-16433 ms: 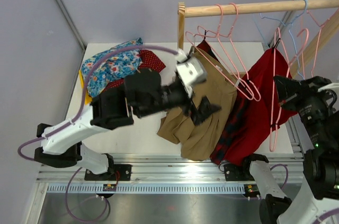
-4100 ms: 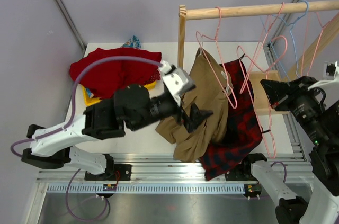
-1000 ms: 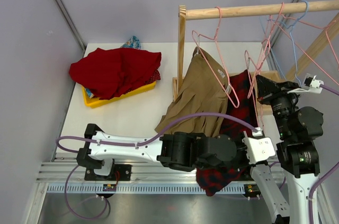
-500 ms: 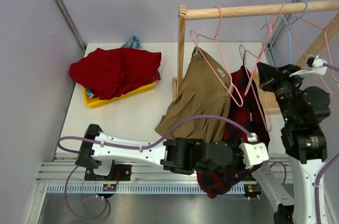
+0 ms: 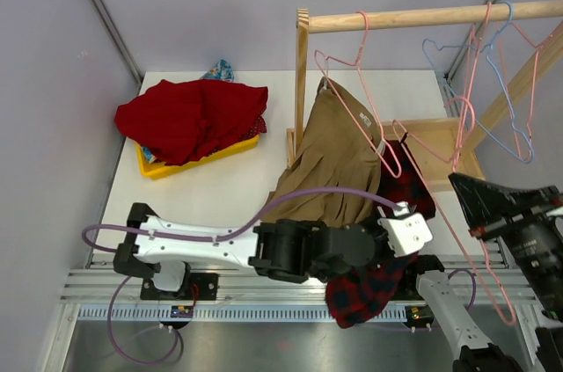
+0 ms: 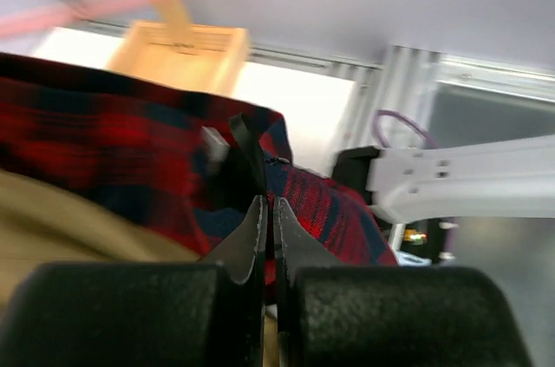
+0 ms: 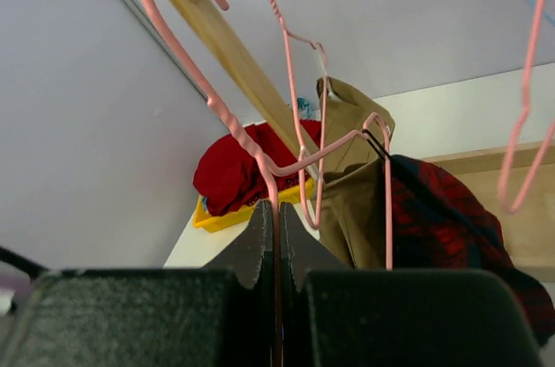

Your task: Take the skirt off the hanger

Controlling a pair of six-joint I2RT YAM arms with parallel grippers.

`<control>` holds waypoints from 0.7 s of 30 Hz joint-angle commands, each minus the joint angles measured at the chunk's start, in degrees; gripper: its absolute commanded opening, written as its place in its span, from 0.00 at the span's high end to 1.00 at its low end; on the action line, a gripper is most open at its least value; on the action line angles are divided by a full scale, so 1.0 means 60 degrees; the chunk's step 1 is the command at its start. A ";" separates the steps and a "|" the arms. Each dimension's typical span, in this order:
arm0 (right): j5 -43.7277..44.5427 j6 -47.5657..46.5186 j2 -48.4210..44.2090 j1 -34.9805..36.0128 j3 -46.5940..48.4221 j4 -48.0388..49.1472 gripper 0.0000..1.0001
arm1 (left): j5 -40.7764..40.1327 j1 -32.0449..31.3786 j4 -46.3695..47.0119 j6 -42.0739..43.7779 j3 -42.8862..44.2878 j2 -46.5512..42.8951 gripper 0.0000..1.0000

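Note:
The red plaid skirt (image 5: 368, 286) hangs low over the table's front edge. In the right wrist view the skirt (image 7: 447, 211) still hangs by a black loop (image 7: 375, 140) from one shoulder of the pink hanger (image 7: 234, 128). My left gripper (image 6: 269, 202) is shut on a fold of the plaid cloth; from above it (image 5: 419, 258) lies reached across under the rack. My right gripper (image 7: 276, 206) is shut on the hanger's wire. From above, the right gripper (image 5: 456, 178) holds the hanger (image 5: 466, 249) tilted toward the near right, its hook off the wooden rod (image 5: 413, 14).
A tan skirt (image 5: 334, 161) hangs on another pink hanger just left of the plaid one. A yellow tray (image 5: 220, 154) with red clothes (image 5: 189, 117) sits at the back left. Blue and pink empty hangers (image 5: 519, 126) dangle at the right. The rack's post (image 5: 302, 82) stands mid-table.
The right gripper has swung toward the near side, dragging the pink hanger with it. The left gripper has closed on the plaid skirt, which has sagged lower.

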 commanded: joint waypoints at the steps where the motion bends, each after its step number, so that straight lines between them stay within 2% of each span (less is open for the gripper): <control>1: -0.0897 -0.0164 -0.0243 -0.0019 0.1378 -0.1664 1.00 | -0.1221 0.0038 -0.0450 0.0728 0.1501 -0.1676 1.00; 5: -0.2169 -0.0588 -0.0887 -0.0019 0.1880 -0.1508 1.00 | -0.0957 -0.0181 -0.1523 0.0859 0.2323 -0.2454 1.00; 6: -0.2971 -0.0647 -0.1136 -0.0019 0.1822 -0.0940 1.00 | -0.0928 -0.0414 -0.1771 0.0933 0.2483 -0.2877 1.00; 9: -0.3898 -0.0502 -0.1913 -0.0034 0.1719 0.0115 1.00 | -0.0928 -0.0927 -0.1963 0.1240 0.2587 -0.3624 1.00; 11: -0.4135 -0.0194 -0.2236 -0.0005 0.1690 0.0645 1.00 | -0.1015 -0.1119 -0.2051 0.1416 0.2631 -0.3963 1.00; 14: -0.4516 -0.0164 -0.1930 0.0039 0.2477 0.0911 1.00 | -0.1512 -0.1426 -0.2271 0.1766 0.2822 -0.4418 1.00; 19: -0.5687 0.0595 -0.1141 0.0608 0.3271 0.1643 1.00 | -0.3737 -0.1559 -0.1847 0.3318 0.2632 -0.4829 1.00; 20: -0.5878 0.0627 -0.1022 0.0741 0.3460 0.1658 1.00 | -0.4175 -0.1559 -0.1658 0.4206 0.2544 -0.4844 1.00; 21: -0.5923 0.0598 -0.0920 0.0859 0.3578 0.1499 1.00 | -0.5064 -0.1544 -0.0844 0.4780 0.2413 -0.4902 1.00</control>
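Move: The left fingers already hold the plaid skirt by one loop; the yellow tray it will go to is about 48 cm left, 36 cm ahead and 30 cm below, the khaki skirt some 12 cm left, 20 cm ahead, 10 cm lower. The right hand already grips the pink hanger; the skirt's hanger strap lies about 10 cm ahead and 6 cm left, level; the blue hanger some 22 cm ahead, 8 cm right, 5 cm lower. Still pinching the plaid skirt's loop, the left hand sweeps some 25 cm left and as far up, rolling its pointing direction upward, while the right keeps its grip on the pink hanger and draws it about 26 cm back, with fingertips tipping up and turning counter-clockwise. The hands part, pulling skirt and hanger away from the rack. ##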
